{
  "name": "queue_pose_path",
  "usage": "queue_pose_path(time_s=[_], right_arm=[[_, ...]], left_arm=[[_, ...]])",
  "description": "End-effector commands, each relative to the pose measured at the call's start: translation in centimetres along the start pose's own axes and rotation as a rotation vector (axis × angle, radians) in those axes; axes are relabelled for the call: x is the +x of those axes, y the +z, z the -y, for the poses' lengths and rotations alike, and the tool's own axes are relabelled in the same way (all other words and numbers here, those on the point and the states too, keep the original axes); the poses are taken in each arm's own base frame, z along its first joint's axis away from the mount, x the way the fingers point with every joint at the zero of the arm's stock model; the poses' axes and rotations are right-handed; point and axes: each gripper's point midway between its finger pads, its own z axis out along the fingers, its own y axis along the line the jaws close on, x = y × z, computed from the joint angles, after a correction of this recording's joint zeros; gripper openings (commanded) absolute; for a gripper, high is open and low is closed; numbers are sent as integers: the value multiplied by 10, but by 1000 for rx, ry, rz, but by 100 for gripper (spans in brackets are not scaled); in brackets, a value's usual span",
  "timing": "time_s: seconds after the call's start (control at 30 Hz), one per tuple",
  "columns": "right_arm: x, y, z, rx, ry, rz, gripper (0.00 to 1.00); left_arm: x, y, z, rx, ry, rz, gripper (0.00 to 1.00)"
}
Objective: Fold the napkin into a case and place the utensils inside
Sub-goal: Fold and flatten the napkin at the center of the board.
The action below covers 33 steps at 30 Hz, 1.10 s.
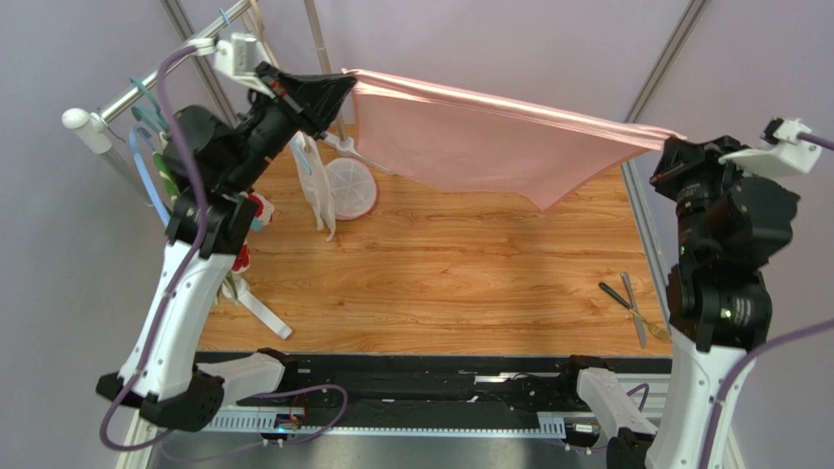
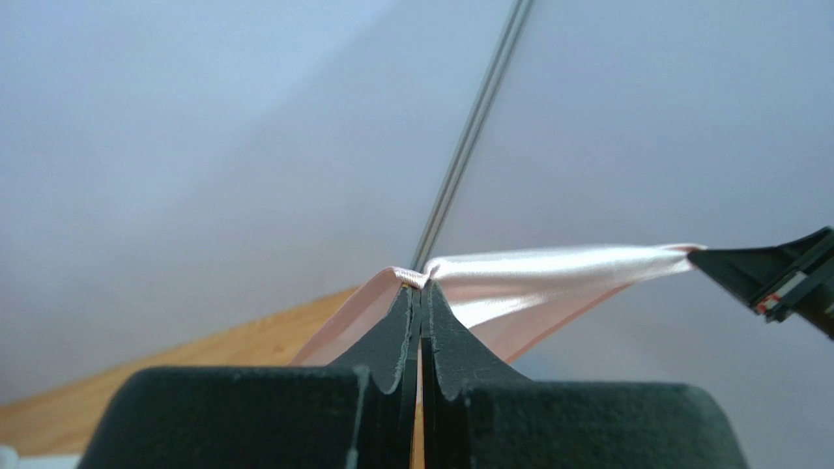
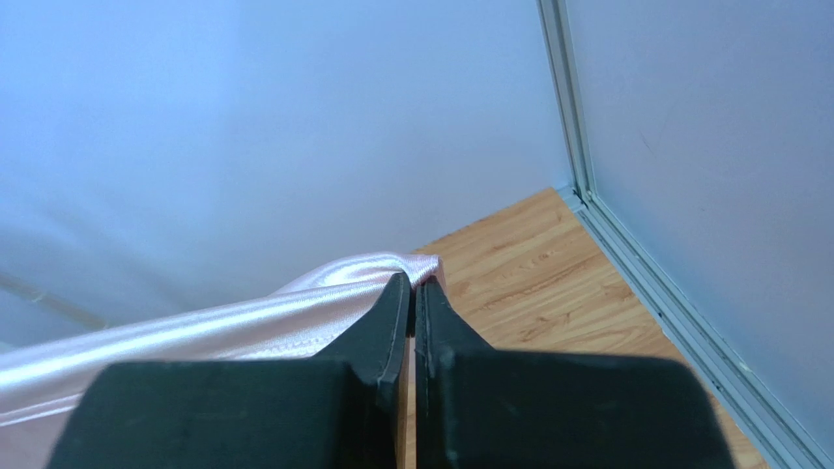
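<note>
The pink napkin (image 1: 470, 142) hangs stretched in the air above the far half of the wooden table (image 1: 440, 274). My left gripper (image 1: 345, 83) is shut on its left corner, and the cloth (image 2: 548, 278) runs away to the right from my tips (image 2: 421, 288). My right gripper (image 1: 671, 145) is shut on the opposite corner, where shiny pink fabric (image 3: 245, 318) bunches at the tips (image 3: 412, 283). A loose lower corner droops to a point in the middle. The utensils (image 1: 631, 303) lie on the table by the right edge, close to the right arm.
A white mesh disc (image 1: 350, 188) and a white strap-like thing (image 1: 315, 186) stand at the back left under the napkin's corner. A rack with coloured hangers (image 1: 147, 147) sits at the far left. A metal rail (image 3: 675, 322) runs along the table's right edge.
</note>
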Motion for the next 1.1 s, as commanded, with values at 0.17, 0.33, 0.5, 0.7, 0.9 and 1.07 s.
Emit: queue_pose_path(time_s=[0.17,0.33,0.5,0.7,0.9,1.07], right_arm=[[-33,-81,4,-16,3,97,0],[-34,-77,10,18,-6,104,0],[-2,-34,21,76,-31,20,0],[62,38,45,173,-68,-103,0],[132,115,79,294,-171,-220,0],[180,182,86,282,-221,-292,0]], left_arm=[[-30,-55,37,57,8,74,0],[-20,-43,30,53,-20,50,0],[15,-5,5,32,-66,-27,0],[99,59,-40,24,-141,-204,0],[222,120,-110,-34,-188,-371,0],[279,146,-154,-96,-173,-408,0]])
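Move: Each hand holds a corner of the napkin high over the board. The board's centre lies about 17 cm ahead of the left hand, 10 cm to its right and some 53 cm below. The round disc is on the board 27 cm ahead of that hand and 7 cm to its left. From the right hand, the centre is about 22 cm ahead, 32 cm to the left and 45 cm below; the utensils are nearly level with it, 8 cm to its right. Both hands keep their corners of the napkin pinched and flick it: first back about 8 cm and slightly up, then turning to swing down and forward over the board. The left drops some 30 cm while reaching nearly as far forward and drifting right; the right goes down and forward over 20 cm each way. Both sets of fingertips tip down, ending roughly 30 degrees lower than at the start. ##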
